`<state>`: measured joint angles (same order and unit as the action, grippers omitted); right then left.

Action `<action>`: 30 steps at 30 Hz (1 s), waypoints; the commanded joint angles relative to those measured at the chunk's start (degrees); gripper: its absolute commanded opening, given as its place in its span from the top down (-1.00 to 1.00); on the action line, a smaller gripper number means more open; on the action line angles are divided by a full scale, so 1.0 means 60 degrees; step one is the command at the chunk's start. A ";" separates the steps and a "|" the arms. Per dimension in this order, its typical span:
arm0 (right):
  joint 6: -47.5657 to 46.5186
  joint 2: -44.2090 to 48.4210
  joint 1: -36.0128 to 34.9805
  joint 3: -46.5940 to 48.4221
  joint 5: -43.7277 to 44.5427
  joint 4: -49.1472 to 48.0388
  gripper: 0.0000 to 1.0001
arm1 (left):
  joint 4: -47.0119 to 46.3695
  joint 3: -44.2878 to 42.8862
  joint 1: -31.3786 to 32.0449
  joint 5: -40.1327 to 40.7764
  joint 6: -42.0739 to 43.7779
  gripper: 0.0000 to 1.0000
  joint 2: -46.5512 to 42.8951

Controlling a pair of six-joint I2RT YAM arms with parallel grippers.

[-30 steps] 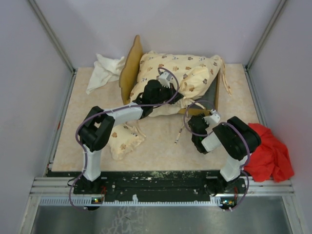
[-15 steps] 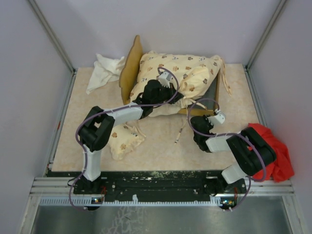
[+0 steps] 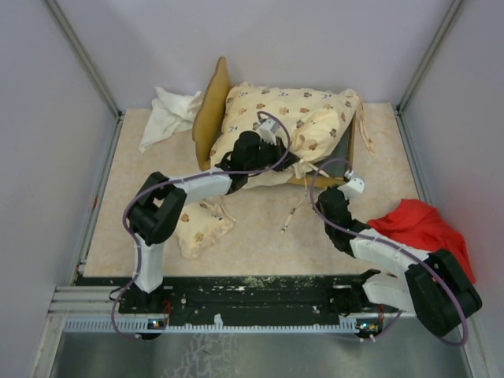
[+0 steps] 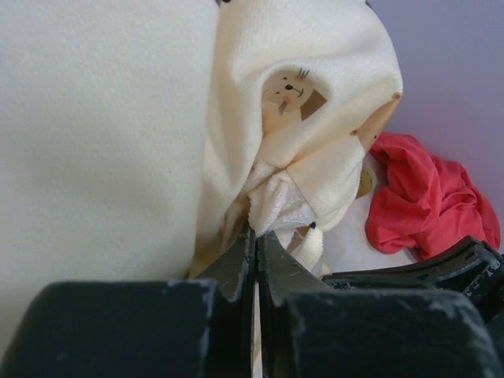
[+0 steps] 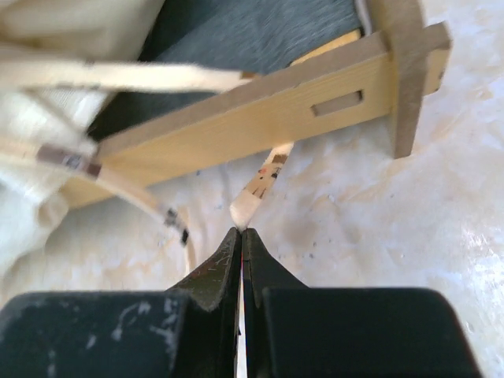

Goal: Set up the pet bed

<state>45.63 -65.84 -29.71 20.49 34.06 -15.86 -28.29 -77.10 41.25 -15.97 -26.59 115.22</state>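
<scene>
The pet bed's light wooden frame [image 3: 206,110] stands at the back of the table, its wavy headboard on the left. Its side rail [image 5: 260,118] and dark grey base [image 5: 252,39] show in the right wrist view. The cream animal-print cushion [image 3: 295,114] lies bunched on the frame. My left gripper [image 3: 272,155] is shut on a gathered fold of the cushion [image 4: 276,201] at its near edge. My right gripper [image 3: 324,197] is shut on the end of a thin cushion tie strap [image 5: 261,183] just in front of the rail. The small pillow [image 3: 201,225] lies on the table near the left arm.
A red cloth [image 3: 425,232] lies crumpled at the right, partly under my right arm. A white cloth [image 3: 169,114] sits at the back left beside the headboard. Another loose tie strap [image 3: 290,216] trails on the table. Walls enclose the table on three sides.
My right gripper has shut on the tie strap, and the right arm's elbow has swung out and down to the right over the red cloth. The left arm has stayed put.
</scene>
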 commanded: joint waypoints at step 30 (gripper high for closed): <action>-0.1481 0.3531 -0.0015 -0.0051 -0.2719 0.2859 1.00 | -0.0431 0.3658 0.1314 -0.0847 0.1364 0.26 -0.1536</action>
<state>37.08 -44.38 -29.76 16.45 16.88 2.96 -32.14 -53.80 49.45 -24.36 -20.29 102.80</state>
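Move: The left hand still pinches a bunch of the cream cover above the bed's near edge. The loose tie trailing on the table lies about 15 cm back from it, roughly level sideways and some 14 cm lower; the front rail is about 6 cm back, 2 cm to its right and 10 cm below. From the right hand, already closed on the other tie, the loose tie lies about 7 cm back, 8 cm left and 7 cm down, the rail some 5 cm ahead, 3 cm lower. The left hand opens its fingers about a third and lets go of the cover, then draws back some 15 cm over the front rail, at first about level and then sinking about 5 cm, turning some 20 degrees clockwise as it comes down towards the loose tie without reaching it. Meanwhile the right hand keeps its pinch on its own tie and draws it back about 6 cm and a little left, away from the rail, turning some 20 degrees counter-clockwise, then holds there almost still. ##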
